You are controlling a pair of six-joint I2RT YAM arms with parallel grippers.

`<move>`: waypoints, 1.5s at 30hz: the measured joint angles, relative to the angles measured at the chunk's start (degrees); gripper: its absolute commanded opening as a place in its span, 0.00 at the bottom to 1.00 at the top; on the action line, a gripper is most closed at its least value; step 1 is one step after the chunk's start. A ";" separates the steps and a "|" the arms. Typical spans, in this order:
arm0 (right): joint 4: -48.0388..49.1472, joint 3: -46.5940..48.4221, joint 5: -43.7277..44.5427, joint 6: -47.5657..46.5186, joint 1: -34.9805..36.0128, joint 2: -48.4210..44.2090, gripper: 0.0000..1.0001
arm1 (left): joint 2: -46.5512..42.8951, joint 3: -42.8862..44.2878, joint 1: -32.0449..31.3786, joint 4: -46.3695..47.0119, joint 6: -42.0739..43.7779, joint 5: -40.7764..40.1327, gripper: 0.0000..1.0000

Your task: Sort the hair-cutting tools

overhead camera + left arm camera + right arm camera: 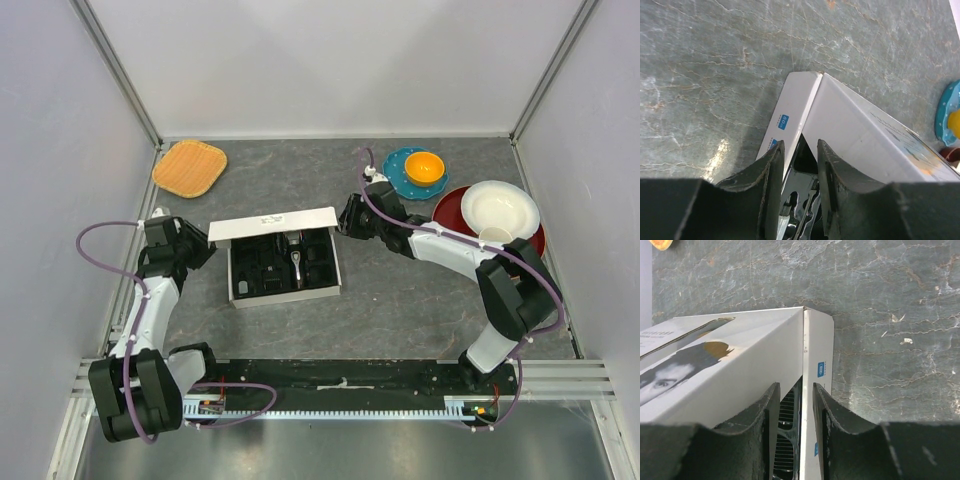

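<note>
A white box lies open mid-table, and its black moulded tray holds the hair-cutting tools. The black-and-silver clipper sits in the tray's middle, with small black pieces around it. My left gripper is at the box's left end. In the left wrist view it hovers part open above the side wall, with a gap to the right finger and shiny tray contents below. My right gripper is at the box's right end. It hovers part open above that wall, over ribbed black comb guards.
An orange woven pad lies at the back left. At the back right stand a teal plate with an orange cup and a red plate bearing a white bowl. The enclosure's walls close in on three sides.
</note>
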 measured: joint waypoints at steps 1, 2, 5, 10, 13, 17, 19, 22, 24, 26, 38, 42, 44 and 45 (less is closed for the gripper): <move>0.00 0.00 0.33 -0.07 0.00 0.00 0.39 | -0.15 0.02 0.00 -0.07 -0.02 -0.44 0.39; -0.09 0.00 0.92 -0.15 0.00 0.00 0.40 | -0.42 0.02 0.00 -0.26 -0.02 -1.18 0.39; -0.90 0.00 3.58 -0.46 0.07 -0.28 0.42 | -1.51 0.02 0.00 -1.27 -0.07 -3.87 0.40; -3.96 0.00 9.97 -0.87 0.13 -2.97 0.52 | -4.57 0.22 0.00 -5.03 -0.42 -9.22 0.53; -4.63 0.11 12.35 -1.86 0.13 -5.11 0.62 | -6.58 1.07 0.00 -5.99 -0.44 -10.32 0.63; -4.92 2.01 13.77 -3.91 0.17 -6.56 0.69 | -8.13 3.17 0.00 -5.27 -0.42 -10.14 0.74; -4.83 3.76 13.42 -5.03 0.17 -6.56 0.71 | -8.15 3.72 0.00 -4.00 -0.37 -9.22 0.77; -4.57 6.78 9.94 -6.97 0.15 -6.19 0.71 | -7.23 3.76 0.00 -1.64 -0.20 -5.77 0.77; -4.28 8.85 6.69 -8.00 0.17 -5.14 0.71 | -5.68 3.82 0.04 -0.24 0.02 -3.08 0.77; -3.82 10.51 2.75 -8.87 0.28 -3.58 0.71 | -3.89 3.91 0.11 0.70 0.09 0.11 0.77; -5.99 5.31 -7.34 -10.32 1.84 -0.07 0.62 | -1.97 3.80 0.00 1.16 -0.83 7.76 0.75; -6.97 4.07 -7.37 -10.34 1.84 -0.02 0.68 | -1.73 2.71 0.00 1.38 -0.98 7.80 0.74; -7.04 3.82 -6.97 -10.29 1.84 -0.02 0.72 | -0.96 1.46 0.00 1.42 -1.09 7.87 0.74; -7.04 3.74 -6.62 -10.16 1.84 -0.02 0.75 | -0.42 0.90 0.00 1.55 -1.18 8.02 0.74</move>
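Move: The raised lid, leaning towards the base, stands between the hands at about their height. Its middle is some 16 cm right of the left hand and level with it in reach, and about 14 cm left and 6 cm back of the right hand. The open tray's middle lies about 9 cm below, 5 cm nearer than the left hand. Ahead, a wooden board sits 19 cm beyond and 7 cm left of the left hand; the blue plate is 13 cm beyond and 17 cm right of the right hand. Both hands come free of the lid's side edges, spreading 3 to 4 cm apart, then rise as their fingers open wider, the right about 9 cm, the left 5 cm. Both then swing inward, the left some 5 cm right before sinking a little, the right left and back while dropping 8 cm and turning counter-clockwise, to the closed box's sides. ##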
